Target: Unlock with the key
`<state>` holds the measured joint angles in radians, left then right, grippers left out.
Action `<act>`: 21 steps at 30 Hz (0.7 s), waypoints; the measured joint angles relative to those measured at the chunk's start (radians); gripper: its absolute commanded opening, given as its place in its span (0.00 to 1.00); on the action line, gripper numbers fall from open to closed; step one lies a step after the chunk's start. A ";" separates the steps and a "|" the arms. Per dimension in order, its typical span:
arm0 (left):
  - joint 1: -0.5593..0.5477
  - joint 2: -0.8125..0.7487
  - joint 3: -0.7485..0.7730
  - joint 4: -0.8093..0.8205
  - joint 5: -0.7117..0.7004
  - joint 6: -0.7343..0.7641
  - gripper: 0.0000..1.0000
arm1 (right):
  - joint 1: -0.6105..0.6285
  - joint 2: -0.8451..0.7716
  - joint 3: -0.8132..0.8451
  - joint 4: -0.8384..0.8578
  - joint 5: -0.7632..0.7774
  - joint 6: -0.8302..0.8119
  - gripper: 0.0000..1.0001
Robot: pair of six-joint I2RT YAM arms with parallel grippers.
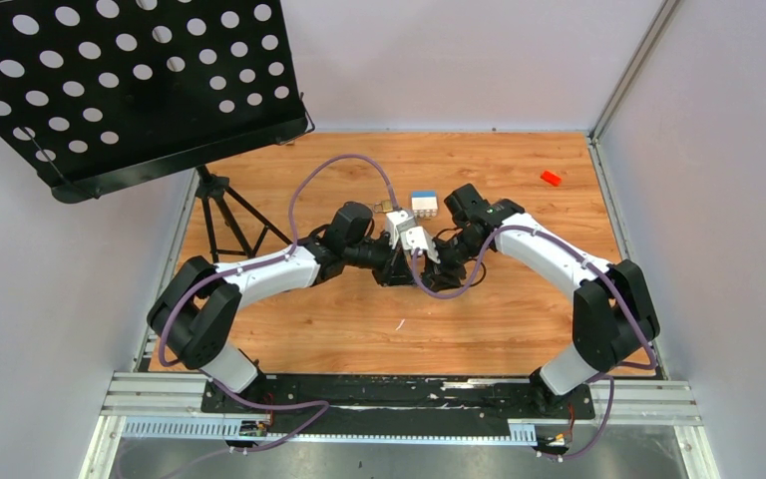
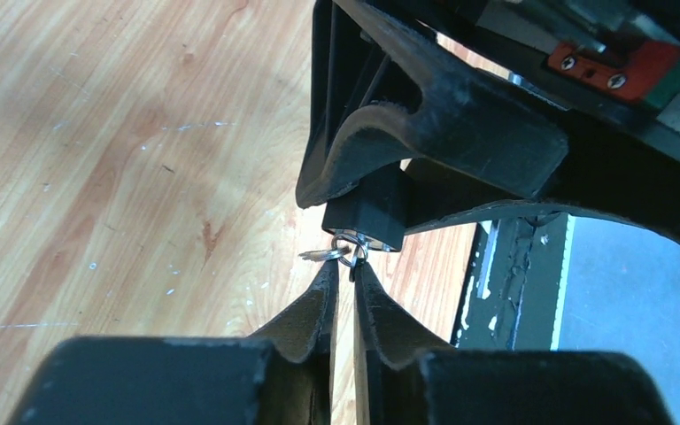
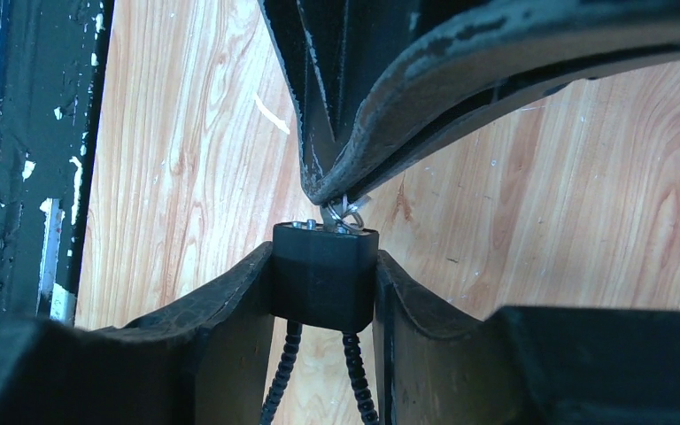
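Note:
My right gripper (image 3: 325, 266) is shut on a blocky black lock body (image 3: 325, 276), and two black cable ends (image 3: 285, 372) hang below it. A small metal ring (image 2: 354, 251) sits at the lock body's (image 2: 367, 212) face, and the tiny grey key (image 2: 319, 255) sticks out to its left. My left gripper (image 2: 345, 267) has its tips right at that ring, the fingers parted by a thin slit through which wood shows. Seen from above, both grippers meet tip to tip over the table's middle (image 1: 409, 241).
A small brass padlock (image 1: 391, 207) and a white and blue block (image 1: 423, 204) lie just behind the grippers. A red piece (image 1: 551, 178) sits at the far right. A black perforated music stand (image 1: 130, 80) on a tripod (image 1: 221, 215) overhangs the left side.

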<state>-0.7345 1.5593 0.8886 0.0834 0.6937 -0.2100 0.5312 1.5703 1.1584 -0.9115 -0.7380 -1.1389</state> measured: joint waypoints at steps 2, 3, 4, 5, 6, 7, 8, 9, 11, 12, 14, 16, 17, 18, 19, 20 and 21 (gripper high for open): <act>0.000 0.000 0.000 0.003 -0.010 0.000 0.24 | -0.003 0.000 0.000 0.004 -0.002 0.003 0.00; 0.000 0.000 0.000 0.005 -0.016 0.000 0.26 | -0.005 0.000 -0.002 0.007 -0.003 0.005 0.00; 0.000 -0.002 0.000 0.006 -0.024 -0.001 0.28 | -0.007 0.000 -0.004 0.013 -0.005 0.008 0.00; 0.000 -0.004 -0.003 0.010 -0.034 -0.002 0.30 | -0.010 0.000 -0.007 0.019 -0.009 0.012 0.00; 0.002 -0.007 -0.008 0.016 -0.041 -0.005 0.31 | -0.013 0.000 -0.010 0.024 -0.015 0.016 0.00; 0.003 -0.010 -0.011 0.019 -0.046 -0.008 0.32 | -0.015 0.000 -0.013 0.031 -0.021 0.024 0.00; 0.005 -0.011 -0.013 0.023 -0.050 -0.011 0.32 | -0.017 0.000 -0.014 0.035 -0.026 0.031 0.00; 0.007 -0.011 -0.013 0.026 -0.053 -0.012 0.33 | -0.019 0.000 -0.015 0.040 -0.029 0.038 0.00; 0.010 -0.011 -0.013 0.032 -0.057 -0.013 0.33 | -0.024 0.000 -0.015 0.047 -0.035 0.046 0.00; 0.011 -0.011 -0.013 0.035 -0.060 -0.013 0.34 | -0.026 0.000 -0.015 0.050 -0.035 0.047 0.00; 0.011 -0.011 -0.013 0.037 -0.063 -0.015 0.35 | -0.028 0.000 -0.015 0.053 -0.036 0.053 0.00; 0.011 -0.011 -0.013 0.040 -0.068 -0.016 0.37 | -0.031 0.000 -0.016 0.055 -0.040 0.056 0.00; 0.013 -0.012 -0.013 0.040 -0.070 -0.016 0.38 | -0.031 0.000 -0.016 0.056 -0.042 0.059 0.00; 0.014 -0.013 -0.015 0.041 -0.072 -0.016 0.38 | -0.031 0.000 -0.016 0.058 -0.042 0.062 0.00; 0.015 -0.016 -0.018 0.045 -0.074 -0.016 0.38 | -0.032 0.000 -0.016 0.060 -0.044 0.068 0.00; 0.016 -0.019 -0.019 0.047 -0.075 -0.018 0.37 | -0.032 0.000 -0.016 0.064 -0.048 0.072 0.00; 0.017 -0.021 -0.020 0.047 -0.077 -0.019 0.36 | -0.032 0.000 -0.016 0.065 -0.049 0.074 0.00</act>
<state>-0.7177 1.5383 0.8684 0.1307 0.6163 -0.2295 0.4992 1.5703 1.1419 -0.8467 -0.7868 -1.0653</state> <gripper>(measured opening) 0.385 0.400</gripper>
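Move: Just past the left fingertips sits the key, its blade in the black cable lock, about 2 cm to the left hand's right and 1 cm below. The black lock's body is some 4 cm to this hand's right, 1 cm lower. The white block lies on the table about 15 cm ahead and 3 cm right, the brass padlock about 14 cm ahead and 4 cm left. From the right hand, the key is about 3 cm left and 2 cm below. Opening its fingers wider from a small gap, the left hand shifts about 2 cm forward, turning some 5 degrees counter-clockwise; its front finger swings clear of the key while its back finger stays against the key's head. The right hand keeps its pinch on the black lock and eases about 1 cm forward, also turning slightly. ##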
